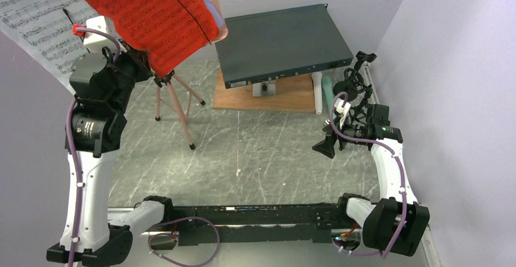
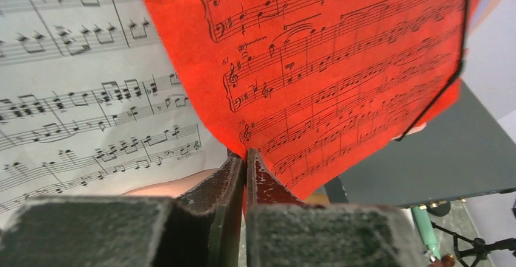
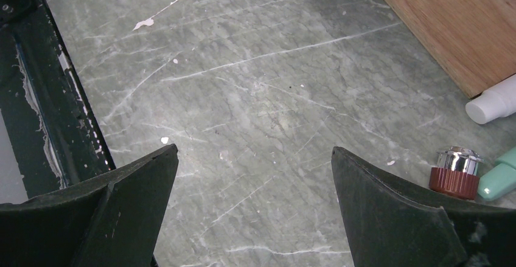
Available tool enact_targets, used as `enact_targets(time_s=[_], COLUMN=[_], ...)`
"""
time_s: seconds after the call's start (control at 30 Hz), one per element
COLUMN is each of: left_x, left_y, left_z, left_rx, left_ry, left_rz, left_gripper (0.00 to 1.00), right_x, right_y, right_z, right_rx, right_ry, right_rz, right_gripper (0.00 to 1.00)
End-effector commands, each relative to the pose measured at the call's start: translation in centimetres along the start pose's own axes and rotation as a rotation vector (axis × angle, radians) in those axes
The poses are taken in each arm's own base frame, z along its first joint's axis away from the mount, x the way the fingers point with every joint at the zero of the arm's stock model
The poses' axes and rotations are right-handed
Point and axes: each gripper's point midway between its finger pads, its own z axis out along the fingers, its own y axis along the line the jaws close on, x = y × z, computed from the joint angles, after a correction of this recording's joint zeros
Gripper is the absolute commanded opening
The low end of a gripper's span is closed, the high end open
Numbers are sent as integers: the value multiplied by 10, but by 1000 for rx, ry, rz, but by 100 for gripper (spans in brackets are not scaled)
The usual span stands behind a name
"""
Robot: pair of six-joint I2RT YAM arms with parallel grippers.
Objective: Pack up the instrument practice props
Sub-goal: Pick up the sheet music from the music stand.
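The salmon-pink tripod music stand (image 1: 176, 103) stands at the back left with a red sheet-music page (image 1: 152, 17) and a white page (image 1: 36, 24) on it. My left gripper (image 2: 246, 157) is shut on the lower edge of the red page (image 2: 341, 66), beside the white page (image 2: 79, 97). My right gripper (image 3: 254, 151) hangs open over bare table, nothing between its fingers. A white tube (image 3: 493, 104) and a mint tube (image 3: 500, 179) lie behind it. The black mic stand (image 1: 359, 84) sits at the far right, behind the right arm.
A dark grey rack-mount box (image 1: 283, 45) rests on a wooden board (image 1: 286, 97) at the back centre. A small red object with a chrome cap (image 3: 455, 173) stands next to the mint tube. Walls close off the back and right.
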Motion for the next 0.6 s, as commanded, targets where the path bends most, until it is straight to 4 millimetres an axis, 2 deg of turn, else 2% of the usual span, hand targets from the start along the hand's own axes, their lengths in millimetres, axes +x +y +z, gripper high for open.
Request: enact_targets(time_s=[0.0,0.1,0.37,0.5,0.57], left_x=[-7,-10,-9,-6,1], left_y=[5,6,-2,0,3], left_z=[4,0,-9,-11,-9], left_rx=[-22,-21,13,4,-17], left_ry=[-40,-56,-60,-54,-31], left_rz=[40,37,-52,-81,-97], left_gripper=[14,21,56,60,65], right_x=[-6,-6,-6,-7,-7], right_y=[-2,-2,-1,-1,-1], right_z=[0,0,0,0,0], right_rx=[1,1,1,0,-1], right_ry=[-12,-12,-12,-14,-15], right_rz=[-40,-39,-40,-42,-42], right_gripper=[100,100,100,100,100])
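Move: The left hand still has the near left corner of the red sheet music pinched; the sheet's middle lies about 12 cm ahead, 2 cm right and 8 cm higher. The stand's black page-holder arm crosses it some 13 cm ahead and 7 cm right, and the white sheet is roughly 12 cm ahead and 20 cm left, at similar height. From the right hand the red sheet is some 20 cm ahead, 52 cm left and 40 cm up. The left hand dips about 2 cm, then backs off as far while its fingers open, releasing the red corner. ##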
